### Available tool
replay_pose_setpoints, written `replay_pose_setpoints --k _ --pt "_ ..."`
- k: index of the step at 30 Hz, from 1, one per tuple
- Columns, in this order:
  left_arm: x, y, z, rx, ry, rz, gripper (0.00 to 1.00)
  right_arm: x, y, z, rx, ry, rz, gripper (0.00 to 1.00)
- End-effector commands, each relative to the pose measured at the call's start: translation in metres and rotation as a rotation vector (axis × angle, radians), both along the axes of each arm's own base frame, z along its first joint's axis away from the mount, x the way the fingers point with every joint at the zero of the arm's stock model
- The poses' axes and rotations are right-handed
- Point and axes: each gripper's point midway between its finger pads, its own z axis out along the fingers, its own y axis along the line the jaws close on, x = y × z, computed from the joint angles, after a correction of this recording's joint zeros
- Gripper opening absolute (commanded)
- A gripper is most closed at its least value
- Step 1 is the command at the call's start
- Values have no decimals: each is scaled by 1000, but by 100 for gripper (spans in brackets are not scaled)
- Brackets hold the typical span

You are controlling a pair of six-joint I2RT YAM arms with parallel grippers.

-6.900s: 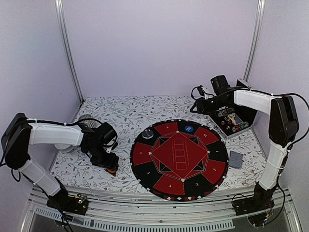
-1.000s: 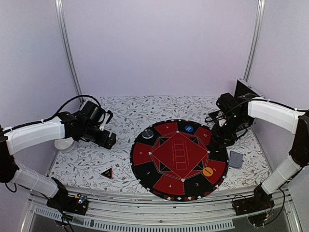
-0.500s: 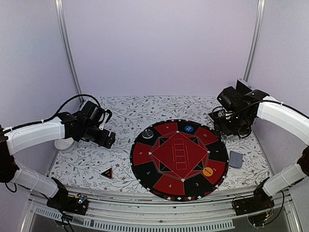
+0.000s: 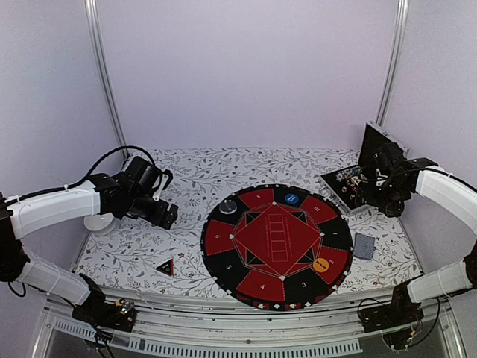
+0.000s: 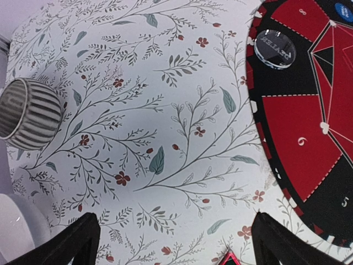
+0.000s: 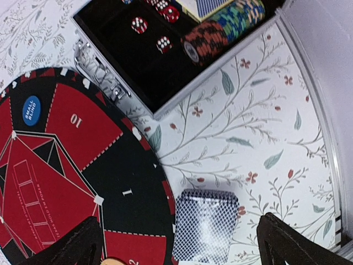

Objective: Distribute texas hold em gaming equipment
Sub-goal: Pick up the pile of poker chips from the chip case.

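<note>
The round red-and-black mat (image 4: pixel 276 287) carries a dark disc (image 4: pixel 228 206), a blue disc (image 4: pixel 291 199) and an orange disc (image 4: pixel 321 264). The black-red triangle (image 4: pixel 165 267) lies on the cloth left of the mat. A deck of blue-backed cards (image 6: pixel 205 225) rests just off the mat's right edge. My right gripper (image 6: pixel 179 248) hangs open above that deck, holding nothing. My left gripper (image 5: pixel 176 248) stands open over bare cloth, the triangle's tip (image 5: pixel 229 258) near its right finger. The dark disc (image 5: pixel 274 48) also shows in the left wrist view.
An open black case (image 6: pixel 165 66) at the back right holds stacked chips (image 6: pixel 204 41), red dice (image 6: pixel 164 44) and more cards. A ribbed cup (image 5: pixel 27 113) and a white bowl (image 5: pixel 14 232) stand at the far left. Walls close in on both sides.
My right arm has drawn back from the mat toward the case and its jaws have opened wide. The orange disc stays on the mat. The left arm has risen and its jaws have opened fully.
</note>
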Motion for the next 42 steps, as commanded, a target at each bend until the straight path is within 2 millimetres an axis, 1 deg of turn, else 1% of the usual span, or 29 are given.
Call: replay_pose_setpoints --k 1,3,4,5,6,7,10,12,16,17,19,22,24,26,30,33,38,39,41,42 --pt "4 2 -3 8 -5 0 98 57 -10 29 -26 -142 48 99" --pt "5 3 -3 15 -9 3 98 78 -13 28 -63 -141 81 94" --pt "6 4 -2 18 -13 7 98 92 -12 33 -85 -150 110 90" --pt "6 5 -2 20 -15 8 98 105 -10 28 -95 -132 134 84" --pt "6 5 -2 21 -20 8 98 117 -6 33 -103 -143 172 81" --pt "7 5 -1 20 -23 5 98 130 -2 27 -107 -124 204 75" --pt "8 4 0 15 -35 1 98 169 7 23 -139 -130 306 66" --pt "9 5 1 14 -40 -1 98 195 12 16 -161 -132 348 61" --pt "10 5 0 15 -45 -1 98 238 9 -6 -244 -112 400 53" --pt "10 5 0 15 -44 1 98 247 8 -9 -258 -113 408 51" --pt "11 5 -1 16 -44 1 98 263 4 -17 -283 -110 418 51" --pt "12 6 -1 18 -46 1 98 281 -5 -28 -299 -108 413 50" --pt "12 5 -2 18 -43 0 98 287 -10 -39 -325 -90 411 49" --pt "13 5 -3 20 -42 0 98 288 -14 -50 -349 -63 413 48" --pt "13 6 -6 25 -33 0 98 281 -22 -71 -383 -5 408 45" --pt "13 5 -7 23 -29 -4 98 277 -24 -76 -392 13 407 42" --pt "13 5 -6 20 -29 -5 98 276 -20 -84 -379 24 427 37" --pt "13 5 -6 20 -29 -5 98 277 -20 -83 -381 21 430 35" --pt "13 5 -5 19 -32 -3 98 275 -16 -101 -389 58 445 34" --pt "13 5 -6 19 -32 -3 98 275 -13 -104 -394 62 455 33"
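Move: From the right hand the far chip pile in the chip case lies about 32 cm ahead, 5 cm right and 11 cm lower. The near chip pile is some 20 cm ahead and 10 cm right; the yellow card box lies between them, about 27 cm ahead and 9 cm right. The gray card deck is almost underneath, roughly 2 cm ahead and 3 cm right, 13 cm down. From the left hand the far chip pile is about 31 cm ahead and 66 cm right. Swing the right gripper forward about 28 cm over the chip case, nearly level at first, then sink towards the left end of the far chip pile, ending some 7 cm lower. On the way turn it roughly 25 degrees counter-clockwise, let its left side dip some 20 degrees, and narrow the fingers from wide open to about a third, stopping just short of the chips. ##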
